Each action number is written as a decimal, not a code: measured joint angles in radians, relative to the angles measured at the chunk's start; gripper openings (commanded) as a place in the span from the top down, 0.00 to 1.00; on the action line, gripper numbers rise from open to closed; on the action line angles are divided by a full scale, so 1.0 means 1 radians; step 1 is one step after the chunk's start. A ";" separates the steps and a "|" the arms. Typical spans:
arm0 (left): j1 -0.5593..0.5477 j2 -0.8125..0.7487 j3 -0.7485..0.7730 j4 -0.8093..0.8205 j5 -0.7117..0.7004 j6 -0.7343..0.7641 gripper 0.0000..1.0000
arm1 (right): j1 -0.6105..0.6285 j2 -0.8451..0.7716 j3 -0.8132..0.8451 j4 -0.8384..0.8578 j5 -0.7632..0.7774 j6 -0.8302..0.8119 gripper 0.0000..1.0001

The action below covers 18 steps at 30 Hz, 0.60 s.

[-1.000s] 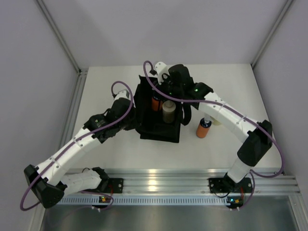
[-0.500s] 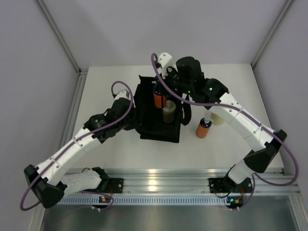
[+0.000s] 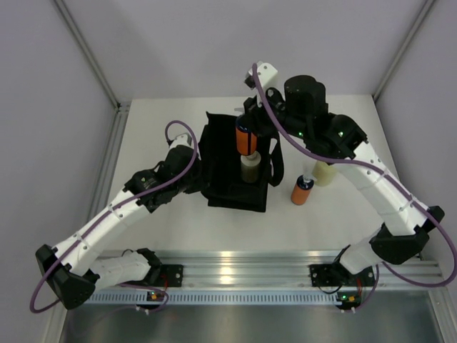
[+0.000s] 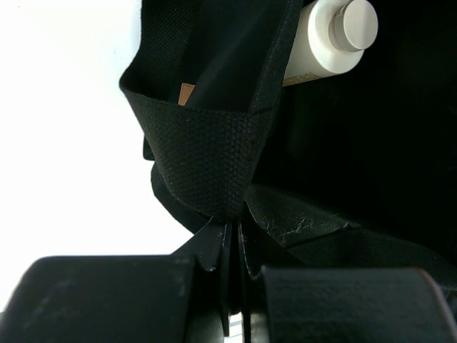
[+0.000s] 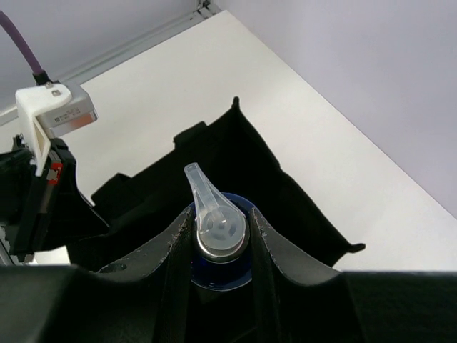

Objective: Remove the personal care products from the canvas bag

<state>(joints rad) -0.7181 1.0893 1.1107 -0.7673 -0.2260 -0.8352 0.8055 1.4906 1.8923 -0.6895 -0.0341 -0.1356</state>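
Observation:
The black canvas bag (image 3: 221, 179) stands mid-table with its mouth open. My right gripper (image 3: 246, 127) is shut on an orange bottle (image 3: 246, 143) with a dark cap and holds it above the bag; the right wrist view shows its clear pump top (image 5: 220, 227) between my fingers. The beige cylinder bottle (image 3: 250, 170) is still inside the bag and also shows in the left wrist view (image 4: 321, 39). My left gripper (image 3: 194, 177) is shut on the bag's left wall (image 4: 214, 161). A second orange bottle (image 3: 301, 191) and the yellow-green bottle (image 3: 325, 174) stand on the table right of the bag.
The white table (image 3: 157, 128) lies between grey walls. An aluminium rail (image 3: 235, 275) runs along the near edge by the arm bases. The bag's strap handle (image 3: 277, 168) hangs on its right side.
My right gripper has risen and moved right, lifting the orange bottle out of the bag. The left arm and the bag have stayed put.

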 measured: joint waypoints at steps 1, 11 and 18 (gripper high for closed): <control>0.000 0.000 0.000 0.000 0.000 0.000 1.00 | 0.000 -0.003 0.009 -0.001 0.005 0.006 1.00; 0.000 0.000 0.000 0.000 0.001 0.000 1.00 | 0.001 -0.055 0.059 -0.011 0.114 0.063 1.00; 0.000 0.000 0.000 0.000 0.002 -0.003 1.00 | -0.017 -0.077 0.066 -0.014 0.208 0.096 1.00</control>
<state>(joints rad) -0.7181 1.0889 1.1107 -0.7673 -0.2245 -0.8383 0.7883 1.4132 1.9587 -0.7040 0.1734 -0.0399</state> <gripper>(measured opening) 0.038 0.319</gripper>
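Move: Above the canvas bag, the right hand already holds the blue-capped orange bottle. The bottles already out mark the table this load is headed for: the standing orange bottle about 18 cm to its right, nearly level fore and aft, and the yellow-green bottle 27 cm right, 6 cm farther out, both some 35 cm below. The beige-capped bottle stands in the bag, 5 cm ahead. From the left hand, the standing orange bottle lies 30 cm right, 4 cm ahead, 14 cm down. Raising the held bottle farther above the bag, the right hand then bends its path into a sideways carry to the right, across the bag mouth towards its right side: about 5 cm up and 5 cm right, the climb easing off as the sideways travel quickens. It swings roughly 15 degrees clockwise with a slight roll, fingers still clamped around the bottle's neck; the left hand keeps its pinch on the bag's left edge. ##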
